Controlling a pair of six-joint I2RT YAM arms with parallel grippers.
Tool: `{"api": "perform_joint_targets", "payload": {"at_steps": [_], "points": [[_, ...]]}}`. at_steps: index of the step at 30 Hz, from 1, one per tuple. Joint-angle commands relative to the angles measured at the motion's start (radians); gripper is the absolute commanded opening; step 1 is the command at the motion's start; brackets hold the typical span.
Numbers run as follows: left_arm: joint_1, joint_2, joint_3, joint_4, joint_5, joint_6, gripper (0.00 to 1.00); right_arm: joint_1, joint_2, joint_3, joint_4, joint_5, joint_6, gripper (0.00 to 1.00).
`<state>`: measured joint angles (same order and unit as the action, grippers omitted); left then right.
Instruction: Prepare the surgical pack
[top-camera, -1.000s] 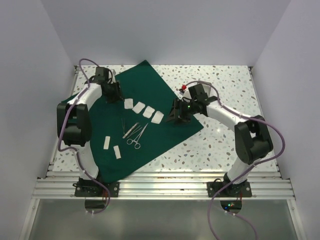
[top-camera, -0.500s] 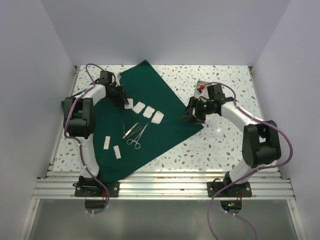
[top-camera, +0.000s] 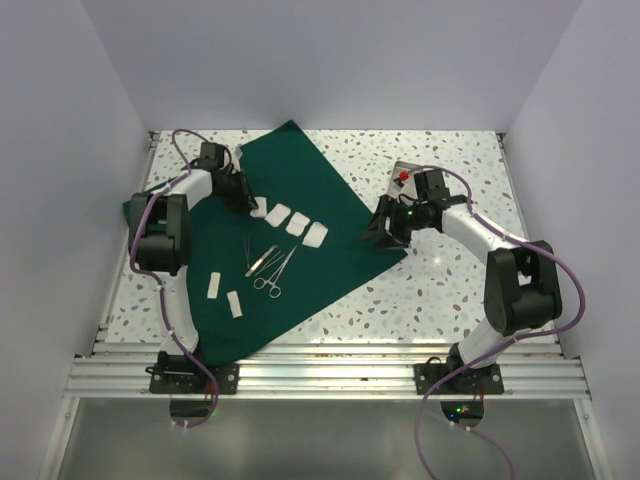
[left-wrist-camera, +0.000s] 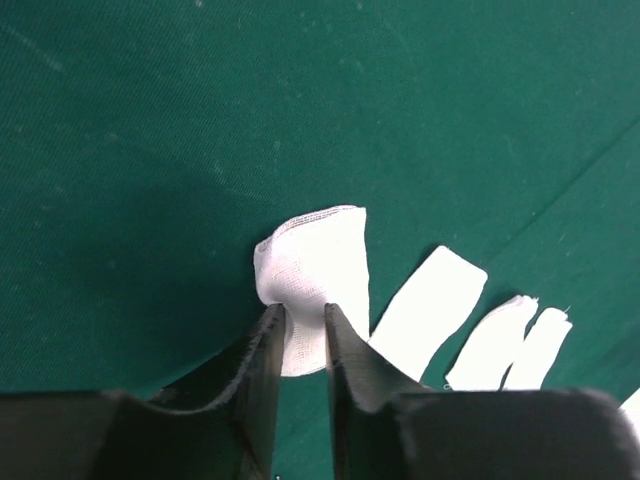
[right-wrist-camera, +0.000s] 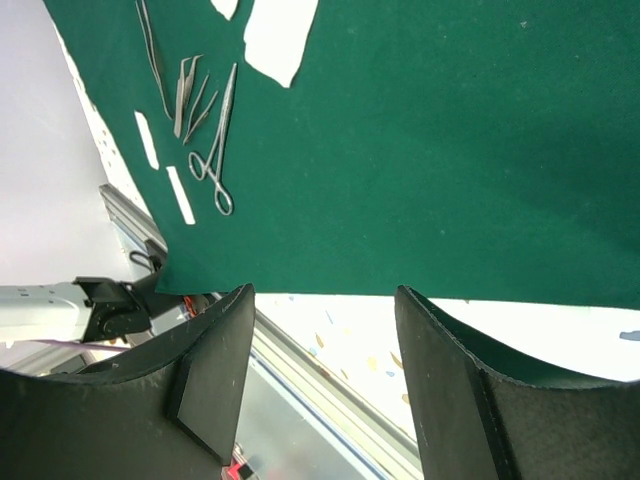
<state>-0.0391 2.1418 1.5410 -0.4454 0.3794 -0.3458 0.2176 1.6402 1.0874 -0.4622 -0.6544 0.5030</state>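
The surgical pack lies open as a dark green cloth (top-camera: 300, 190) spread like a diamond. On it sit a row of white pads (top-camera: 298, 222), steel instruments (top-camera: 266, 266) and two small white strips (top-camera: 214, 285). My left gripper (top-camera: 247, 200) is at the row's left end. In the left wrist view it (left-wrist-camera: 300, 322) is shut on the end pad (left-wrist-camera: 315, 255), which bulges up between the fingertips (left-wrist-camera: 266, 335). My right gripper (top-camera: 385, 232) hangs open over the cloth's right corner, and the cloth's edge (right-wrist-camera: 450, 150) runs across just past its jaws (right-wrist-camera: 322, 295).
A small silver tray (top-camera: 403, 170) shows partly behind the right arm on the speckled table (top-camera: 450, 300). Aluminium rails (top-camera: 330, 375) run along the near edge. White walls close in the left, right and back.
The left gripper moved to the end pad and closed on it. The right arm swung right, from over the cloth to its right corner, and has held still since.
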Motion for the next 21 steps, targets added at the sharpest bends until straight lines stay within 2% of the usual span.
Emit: {"api": "perform_joint_targets", "payload": {"at_steps": [1, 8, 15, 21], "points": [[0.005, 0.033, 0.018, 0.022, 0.006, -0.015, 0.25, 0.000, -0.023, -0.001, 0.014, -0.030, -0.012, 0.62], [0.007, 0.020, 0.057, -0.027, -0.048, 0.002, 0.00, 0.000, -0.022, -0.001, 0.013, -0.036, -0.014, 0.61], [0.007, -0.051, 0.065, -0.065, -0.091, 0.011, 0.00, 0.002, -0.025, 0.000, 0.013, -0.039, -0.015, 0.61], [0.005, -0.135, 0.025, -0.065, -0.031, 0.002, 0.00, 0.000, -0.020, 0.002, 0.017, -0.042, -0.012, 0.61]]}}
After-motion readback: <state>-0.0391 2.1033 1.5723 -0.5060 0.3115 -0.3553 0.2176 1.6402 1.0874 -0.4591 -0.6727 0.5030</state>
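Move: The leftmost gauze pad lies right at the left hand's part-open fingertips, its middle about 1 cm ahead, 1 cm right and 1 cm below. The second pad is some 7 cm right and 2 cm back, the third about 12 cm right and 4 cm back, both 2 cm down. From the idle right hand the leftmost pad is roughly 31 cm left, 11 cm ahead and 10 cm below. Left fingers shut, pinching the leftmost gauze pad's near edge, then ease 1 cm left and rise about 2 cm. ##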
